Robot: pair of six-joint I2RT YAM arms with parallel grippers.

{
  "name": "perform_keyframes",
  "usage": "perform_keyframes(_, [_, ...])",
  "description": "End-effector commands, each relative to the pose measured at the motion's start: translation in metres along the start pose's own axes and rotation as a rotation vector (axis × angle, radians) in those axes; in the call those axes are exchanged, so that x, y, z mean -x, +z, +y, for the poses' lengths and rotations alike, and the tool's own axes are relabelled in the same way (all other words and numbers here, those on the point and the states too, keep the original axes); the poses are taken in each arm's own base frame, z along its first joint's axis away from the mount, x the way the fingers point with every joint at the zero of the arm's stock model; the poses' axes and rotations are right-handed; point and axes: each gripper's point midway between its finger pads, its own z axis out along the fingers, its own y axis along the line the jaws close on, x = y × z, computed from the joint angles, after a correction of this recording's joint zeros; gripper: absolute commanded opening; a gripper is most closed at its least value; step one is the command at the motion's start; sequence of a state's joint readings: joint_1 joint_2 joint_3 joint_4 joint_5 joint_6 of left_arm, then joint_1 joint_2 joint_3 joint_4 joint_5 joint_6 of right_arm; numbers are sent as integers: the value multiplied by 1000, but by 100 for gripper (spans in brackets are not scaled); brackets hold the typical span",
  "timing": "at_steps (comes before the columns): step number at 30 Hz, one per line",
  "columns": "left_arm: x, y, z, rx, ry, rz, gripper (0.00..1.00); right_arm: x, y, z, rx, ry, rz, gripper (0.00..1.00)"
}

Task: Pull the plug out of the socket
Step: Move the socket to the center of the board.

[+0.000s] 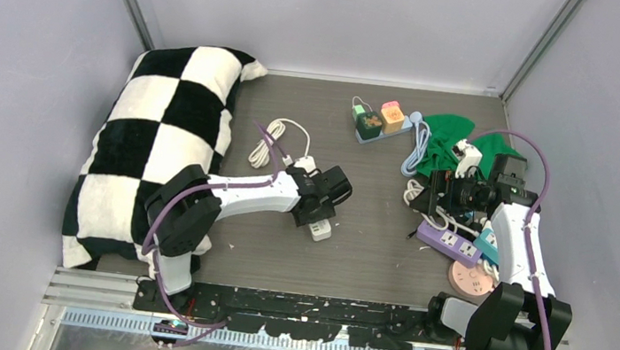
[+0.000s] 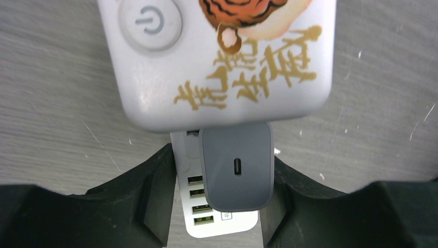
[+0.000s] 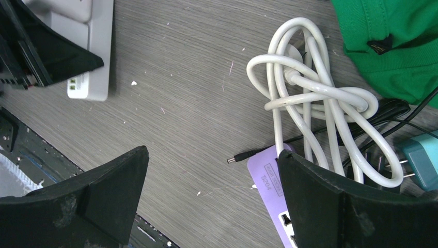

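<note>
A grey plug [image 2: 237,168] with a small port in its face sits in a white socket strip [image 2: 193,209] that has several USB ports down its side. My left gripper [image 2: 222,155] is closed across the two. Its right finger [image 2: 294,201] presses the plug's side, and its left finger [image 2: 150,196] lies against the strip's edge. From above, the left gripper [image 1: 320,205] hovers over that socket strip [image 1: 321,229] at mid-table. My right gripper [image 3: 212,155] is wide open over bare table, near the cable pile [image 1: 451,197].
A white block [image 2: 217,62] with a power button and tiger print overlaps the plug's top. A checkered pillow [image 1: 158,147] fills the left. On the right lie a purple power strip [image 3: 266,178], coiled white cable [image 3: 320,98] and green cloth [image 1: 458,135].
</note>
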State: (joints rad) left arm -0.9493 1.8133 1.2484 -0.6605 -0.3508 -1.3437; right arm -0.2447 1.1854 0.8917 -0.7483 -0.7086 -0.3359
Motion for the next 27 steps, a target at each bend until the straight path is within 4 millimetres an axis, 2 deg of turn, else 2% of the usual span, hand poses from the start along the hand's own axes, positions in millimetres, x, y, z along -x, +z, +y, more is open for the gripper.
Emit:
perform_keyframes(1, [5, -15, -21, -62, -63, -17, 28, 5, 1, 2, 26, -22, -23, 100])
perform_keyframes(5, [6, -24, -33, -90, -8, -17, 54, 5, 1, 3, 33, -28, -23, 100])
perform_keyframes(10, [16, -39, -40, -127, 47, -46, 78, 3, 0, 6, 45, -33, -18, 100])
perform_keyframes(13, [24, -51, -43, -151, 87, -64, 83, 2, 0, 6, 47, -37, -15, 100])
perform_keyframes(20, [30, -77, -43, -236, 220, -73, 84, 1, 1, 9, 67, -38, -12, 100])
perform_keyframes(27, [30, -118, -48, -472, 534, -101, 87, -1, 2, 14, 96, -42, -15, 100])
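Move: The left fingers already straddle the white socket, its middle roughly 3 cm ahead, 1 cm left and 1 cm below. The grey plug on it sits about 1 cm ahead in line and 1 cm above; the tiger-print adapter is some 6 cm ahead, 2 cm left and 1 cm above. From the right hand, the socket lies about 28 cm left, 9 cm back and 11 cm below. The left fingers open wide, letting go of the socket, and the hand rises about 9 cm, turning 20 degrees clockwise. ##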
